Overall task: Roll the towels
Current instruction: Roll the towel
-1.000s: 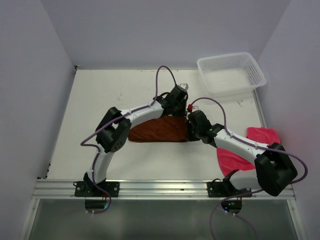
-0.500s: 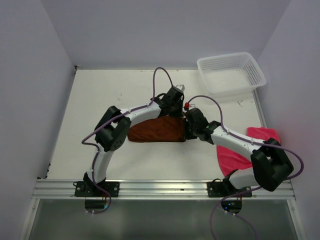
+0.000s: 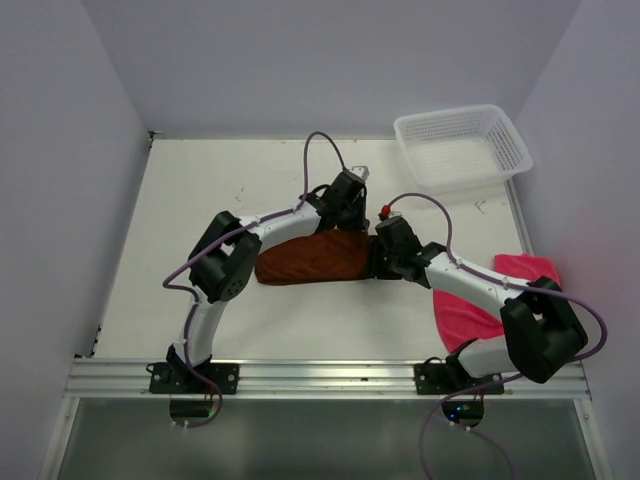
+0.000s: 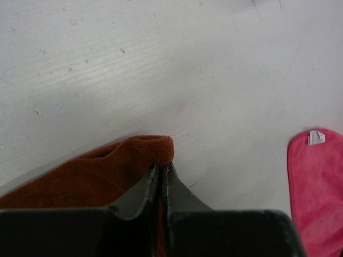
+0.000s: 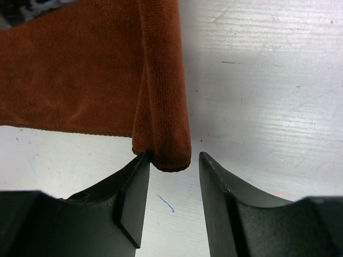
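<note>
The rust-brown towel lies across the middle of the table, its right end folded into a thick roll. My left gripper is shut on the far corner of that rolled end. My right gripper stands open at the near end of the roll, its left finger touching the cloth and the right one apart from it. The bright pink towel lies flat at the right under my right arm; its edge with a white label shows in the left wrist view.
A white mesh basket stands at the back right corner. The table is walled at the back and on both sides. A small blue mark is on the table surface between my right fingers.
My right gripper has opened and let go of the near end of the brown roll. Both arms shifted slightly left, then the right drew back a little; the left keeps its grip.
</note>
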`<act>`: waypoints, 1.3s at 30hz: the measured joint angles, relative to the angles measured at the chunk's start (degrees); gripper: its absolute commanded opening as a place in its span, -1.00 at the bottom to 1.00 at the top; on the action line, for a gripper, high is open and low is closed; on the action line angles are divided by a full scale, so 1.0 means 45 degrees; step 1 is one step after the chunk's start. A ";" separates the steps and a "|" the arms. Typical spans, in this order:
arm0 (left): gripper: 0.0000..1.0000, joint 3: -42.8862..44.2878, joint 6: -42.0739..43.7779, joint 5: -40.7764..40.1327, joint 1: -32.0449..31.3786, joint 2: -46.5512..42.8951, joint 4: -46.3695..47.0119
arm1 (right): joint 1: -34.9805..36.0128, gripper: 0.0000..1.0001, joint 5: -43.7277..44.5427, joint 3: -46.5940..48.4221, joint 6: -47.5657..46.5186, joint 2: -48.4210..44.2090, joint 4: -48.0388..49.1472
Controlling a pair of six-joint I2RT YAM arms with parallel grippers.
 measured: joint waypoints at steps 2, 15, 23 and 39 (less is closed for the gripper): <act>-0.97 0.0000 0.0005 0.0029 -0.0005 0.0000 0.0005 | -0.0141 -0.07 -0.0146 -0.0102 0.0136 0.0000 0.0097; -0.97 0.0000 0.0097 0.0117 0.0000 0.0000 0.0005 | -0.0262 -0.90 -0.0544 -0.0267 0.0262 0.0015 0.0656; -0.95 0.0053 0.0112 0.0185 0.0000 0.0000 -0.0015 | -0.0257 -1.00 -0.0180 -0.0486 -0.0272 0.0015 0.0646; -0.94 0.0204 0.0199 0.0374 0.0010 0.0005 0.0019 | 0.0199 -1.00 0.1506 -0.0228 -0.1156 0.0180 -0.0024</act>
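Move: The brown towel's near right corner lies right at the right hand's part-open fingertips, about 1 cm ahead and 1 cm below. The far right corner, already held by the left fingers, is some 11 cm ahead of the right hand and 2 cm to its left, at about its height. The pink towel's middle lies about 27 cm right and 6 cm back. From the left hand, the near corner is some 11 cm back, 1 cm right and 2 cm lower. Pinching the brown towel's near right corner, the right hand shuts its part-open fingers while hardly moving, then draws the corner about 2.5 cm to the right and 1 cm down, rolling some 10 degrees so its left side dips. The left hand keeps its pinch on the far corner and stays practically in place. ##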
